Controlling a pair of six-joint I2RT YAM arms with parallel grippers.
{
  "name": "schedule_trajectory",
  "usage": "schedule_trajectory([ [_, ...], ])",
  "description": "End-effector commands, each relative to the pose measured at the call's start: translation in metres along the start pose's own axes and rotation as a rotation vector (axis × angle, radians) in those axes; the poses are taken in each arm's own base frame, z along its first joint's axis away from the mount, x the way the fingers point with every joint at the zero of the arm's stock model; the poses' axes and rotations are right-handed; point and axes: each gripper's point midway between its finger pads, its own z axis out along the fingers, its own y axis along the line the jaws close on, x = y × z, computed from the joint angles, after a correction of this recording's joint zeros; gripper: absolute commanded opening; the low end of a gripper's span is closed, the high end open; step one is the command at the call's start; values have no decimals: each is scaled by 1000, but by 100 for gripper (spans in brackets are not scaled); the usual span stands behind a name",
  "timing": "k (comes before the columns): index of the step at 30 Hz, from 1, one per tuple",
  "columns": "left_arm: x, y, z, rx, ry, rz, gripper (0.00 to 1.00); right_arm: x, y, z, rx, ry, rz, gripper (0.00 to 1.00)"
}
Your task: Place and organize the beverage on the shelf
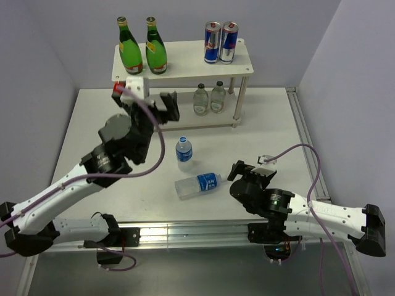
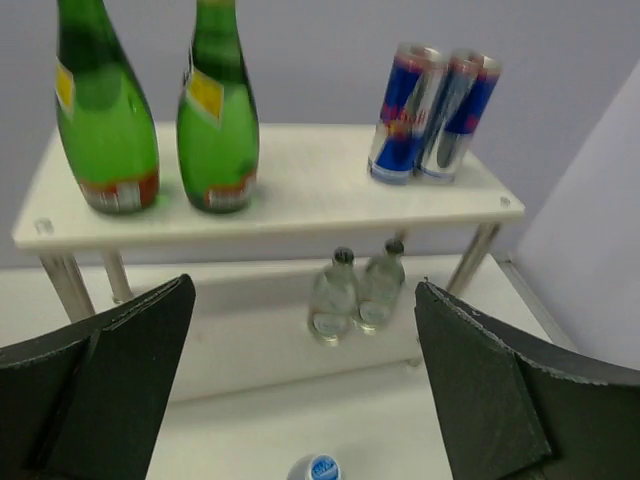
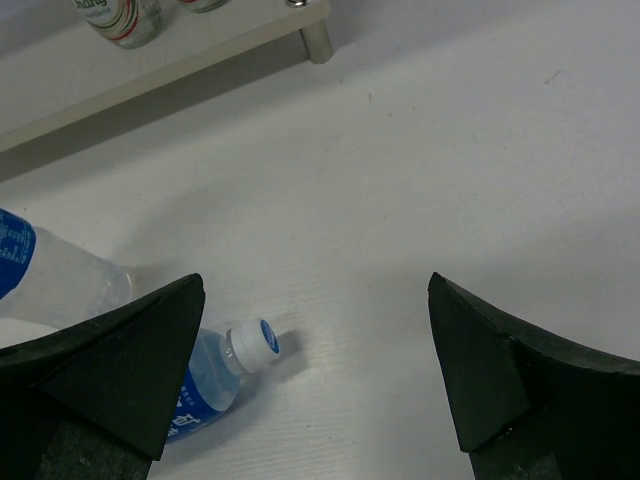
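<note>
The cream shelf (image 1: pixel 185 65) stands at the back of the table. Two green bottles (image 1: pixel 130 48) (image 1: pixel 155 48) are on its top board at the left, and two pale clear bottles (image 1: pixel 200 100) (image 1: pixel 217 97) on its lower board. A blue-label bottle (image 1: pixel 184 152) stands upright on the table; a second one (image 1: pixel 199 184) lies on its side just in front of it. My left gripper (image 1: pixel 166 106) hovers open before the shelf, above the upright bottle, whose cap (image 2: pixel 317 468) shows below the jaws. My right gripper (image 1: pixel 237 172) is open and empty beside the lying bottle's cap (image 3: pixel 255 345).
Two blue-and-silver cans (image 1: pixel 220 43) stand on the right of the top board. Grey walls close in the table at the back and both sides. A shelf leg (image 3: pixel 318 40) shows ahead of the right gripper. The table's rail runs along the near edge (image 1: pixel 185 231).
</note>
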Motion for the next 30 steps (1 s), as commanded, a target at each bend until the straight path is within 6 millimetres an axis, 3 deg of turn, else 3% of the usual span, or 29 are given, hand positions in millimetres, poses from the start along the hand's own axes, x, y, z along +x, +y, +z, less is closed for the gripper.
schedule_trajectory([
  [1, 113, 3, -27, -3, 204, -79, 99, -6, 5, 0, -1, -23, 27, 100],
  [2, 122, 8, -34, -4, 210, -108, 98, -6, 5, 0, -2, -21, 21, 100],
  [3, 158, 14, -41, -20, 257, -111, 98, -6, 5, 0, -1, -21, 19, 100],
  [5, 181, 15, -48, -17, 281, -143, 98, -5, 6, 1, 0, -20, 16, 100],
  [6, 206, 19, -55, -19, 314, -135, 98, -4, 6, 1, 0, -18, 12, 100],
  [10, 242, 14, -60, 20, 329, -159, 98, -4, 8, 1, -1, -15, 9, 100],
  [19, 280, 1, -55, 59, 328, -152, 98, -3, 7, 1, -1, -15, 6, 100],
  [23, 306, -6, -52, 58, 358, -133, 97, -3, 8, 1, -1, -15, 5, 100],
  [30, 324, -9, -46, 44, 358, -118, 97, -3, 8, 1, -3, -15, 7, 100],
])
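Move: The upright blue-labelled bottle is far below the left hand, about 40 cm down, some 5 cm ahead and 7 cm to its right. The lying bottle is about 8 cm nearer the base than the upright one and 7 cm farther right. The two clear bottles on the lower shelf stand roughly 30 cm ahead of the left hand and 18 cm right. From the right hand, the upright bottle is some 24 cm left, 11 cm ahead and slightly lower. Down, the left hand plunges some 34 cm from in front of the shelf towards the upright bottle, most of it early, while the wrist tips down by about 20 degrees. The drop then nearly halts as the hand slides right to line up with the bottle, and it sinks a little more, fingers staying wide open with no contact visible. ##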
